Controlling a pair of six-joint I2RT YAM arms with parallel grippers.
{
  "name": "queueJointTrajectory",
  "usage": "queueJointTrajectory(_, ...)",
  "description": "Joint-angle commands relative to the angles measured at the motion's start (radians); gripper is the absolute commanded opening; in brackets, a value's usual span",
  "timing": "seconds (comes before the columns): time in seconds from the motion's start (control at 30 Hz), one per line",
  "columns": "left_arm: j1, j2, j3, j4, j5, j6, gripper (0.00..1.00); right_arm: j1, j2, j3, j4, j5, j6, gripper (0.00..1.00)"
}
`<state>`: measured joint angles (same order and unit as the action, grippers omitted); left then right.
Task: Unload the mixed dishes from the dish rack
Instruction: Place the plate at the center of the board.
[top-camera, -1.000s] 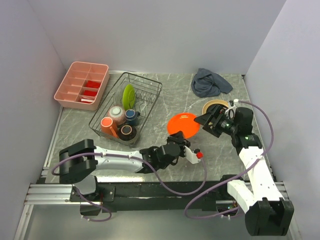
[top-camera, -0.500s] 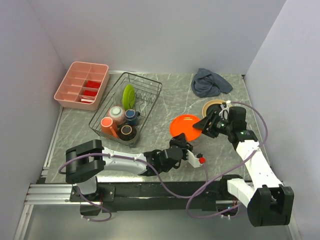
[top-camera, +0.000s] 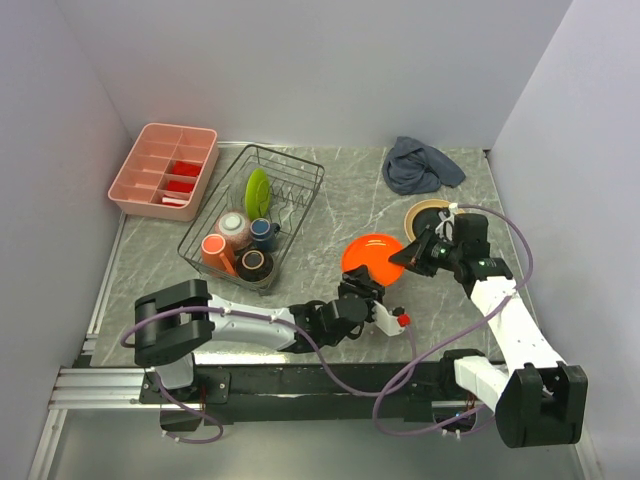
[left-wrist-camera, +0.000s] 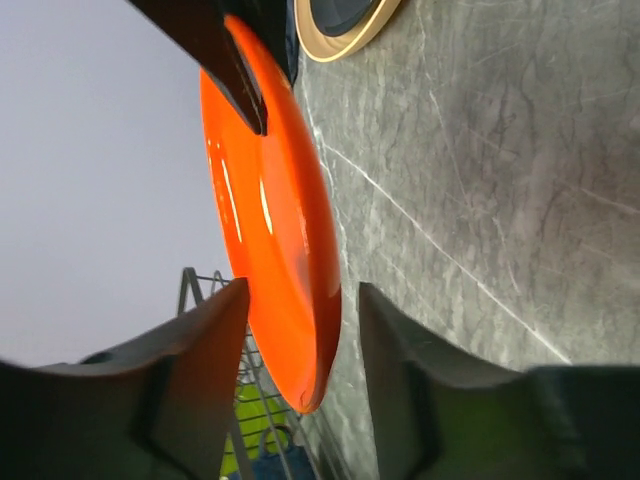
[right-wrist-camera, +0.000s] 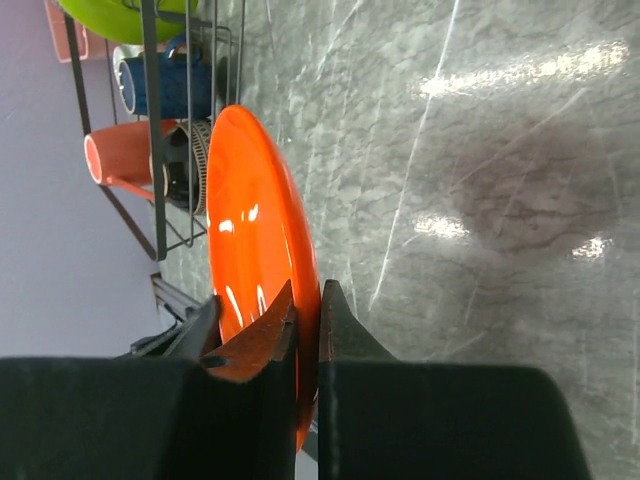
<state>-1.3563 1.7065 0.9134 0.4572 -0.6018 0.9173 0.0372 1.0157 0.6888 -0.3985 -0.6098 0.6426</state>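
Observation:
An orange plate (top-camera: 372, 255) stands tilted on edge above the table, right of the dish rack (top-camera: 300, 190). My right gripper (top-camera: 408, 255) is shut on its far rim; the right wrist view shows both fingers pinching the plate (right-wrist-camera: 250, 250) at the gripper (right-wrist-camera: 305, 295). My left gripper (top-camera: 368, 292) is at the near rim, open, its fingers either side of the plate (left-wrist-camera: 275, 230) with a gap showing at the gripper (left-wrist-camera: 303, 300). The rack holds a lime green plate (top-camera: 257, 192), an orange mug (top-camera: 216, 250), a blue cup (top-camera: 264, 233), a dark brown bowl (top-camera: 254, 265) and a pinkish bowl (top-camera: 233, 228).
A pink compartment tray (top-camera: 165, 170) sits at the back left beside the rack. A grey cloth (top-camera: 420, 165) lies at the back right, with a tan dish holding a black plate (top-camera: 425, 213) just behind my right gripper. White walls close in three sides.
My right gripper has closed onto the orange plate's rim. My left gripper's jaws have parted from the plate. The plate has shifted slightly to the right.

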Motion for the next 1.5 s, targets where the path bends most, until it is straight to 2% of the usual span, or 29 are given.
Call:
queueJointTrajectory(0.0, 0.014, -0.050, 0.009, 0.012, -0.019, -0.086, 0.58, 0.006, -0.006, 0.046, 0.035, 0.024, -0.018, 0.00)
queueJointTrajectory(0.03, 0.020, -0.056, 0.007, 0.005, -0.019, -0.113, 0.62, 0.006, -0.003, 0.046, 0.036, 0.028, -0.014, 0.00)
queueJointTrajectory(0.07, 0.028, -0.064, -0.001, 0.001, -0.021, -0.129, 0.72, 0.004, -0.002, 0.052, 0.036, 0.047, -0.011, 0.00)
queueJointTrajectory(0.13, 0.052, -0.097, -0.008, -0.015, -0.020, -0.182, 0.78, 0.004, 0.003, 0.054, 0.047, 0.065, 0.002, 0.00)
queueJointTrajectory(0.17, 0.062, -0.111, -0.013, -0.026, -0.013, -0.202, 0.85, 0.003, 0.006, 0.054, 0.053, 0.074, 0.006, 0.00)
queueJointTrajectory(0.37, 0.169, -0.237, -0.018, -0.155, 0.052, -0.425, 0.99, -0.025, 0.037, 0.045, 0.119, 0.133, 0.066, 0.00)
queueJointTrajectory(0.53, 0.319, -0.373, -0.031, -0.256, 0.187, -0.642, 0.99, -0.101, 0.061, 0.031, 0.185, 0.157, 0.118, 0.00)
queueJointTrajectory(0.73, 0.509, -0.533, -0.088, -0.331, 0.327, -0.809, 0.99, -0.255, 0.061, -0.017, 0.280, 0.143, 0.193, 0.00)
queueJointTrajectory(0.87, 0.653, -0.623, -0.119, -0.379, 0.453, -0.951, 0.99, -0.338, 0.061, -0.034, 0.297, 0.188, 0.216, 0.00)
queueJointTrajectory(0.9, 0.718, -0.652, -0.123, -0.390, 0.474, -0.975, 0.99, -0.362, 0.063, -0.035, 0.305, 0.218, 0.219, 0.00)
queueJointTrajectory(1.0, 0.816, -0.706, -0.154, -0.410, 0.516, -1.063, 0.99, -0.395, 0.075, -0.054, 0.348, 0.258, 0.245, 0.00)
queueJointTrajectory(1.3, 0.867, -0.792, -0.251, -0.402, 0.381, -1.085, 0.99, -0.461, 0.283, -0.008, 0.463, 0.326, 0.293, 0.00)
queueJointTrajectory(1.47, 0.867, -0.800, -0.284, -0.367, 0.369, -1.068, 1.00, -0.468, 0.429, 0.041, 0.504, 0.309, 0.322, 0.04)
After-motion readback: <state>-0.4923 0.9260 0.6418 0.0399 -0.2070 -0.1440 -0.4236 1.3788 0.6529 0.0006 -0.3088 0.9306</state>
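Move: The right hand already holds the orange plate by its rim; the yellow plate it goes to lies about 16 cm ahead, 14 cm to its right and 14 cm below, with the black plate nested in it and the cloth roughly 19 cm beyond. From the left hand, loosened around the orange plate's near rim, the rack's black bowl is about 26 cm left, 8 ahead and 9 below; the blue mug stands some 8 cm beyond the bowl. To the right and forward the right hand swings the orange plate, about 20 cm across and 10 outward, turning some 50 degrees clockwise and sinking 7 cm only towards the end, grip kept, to bring it over the nested plates. The left fingers finish opening and draw clear; that hand sweeps left, forward and up, rolling its wrist, back above the rack's near end, settling slightly at the last. ##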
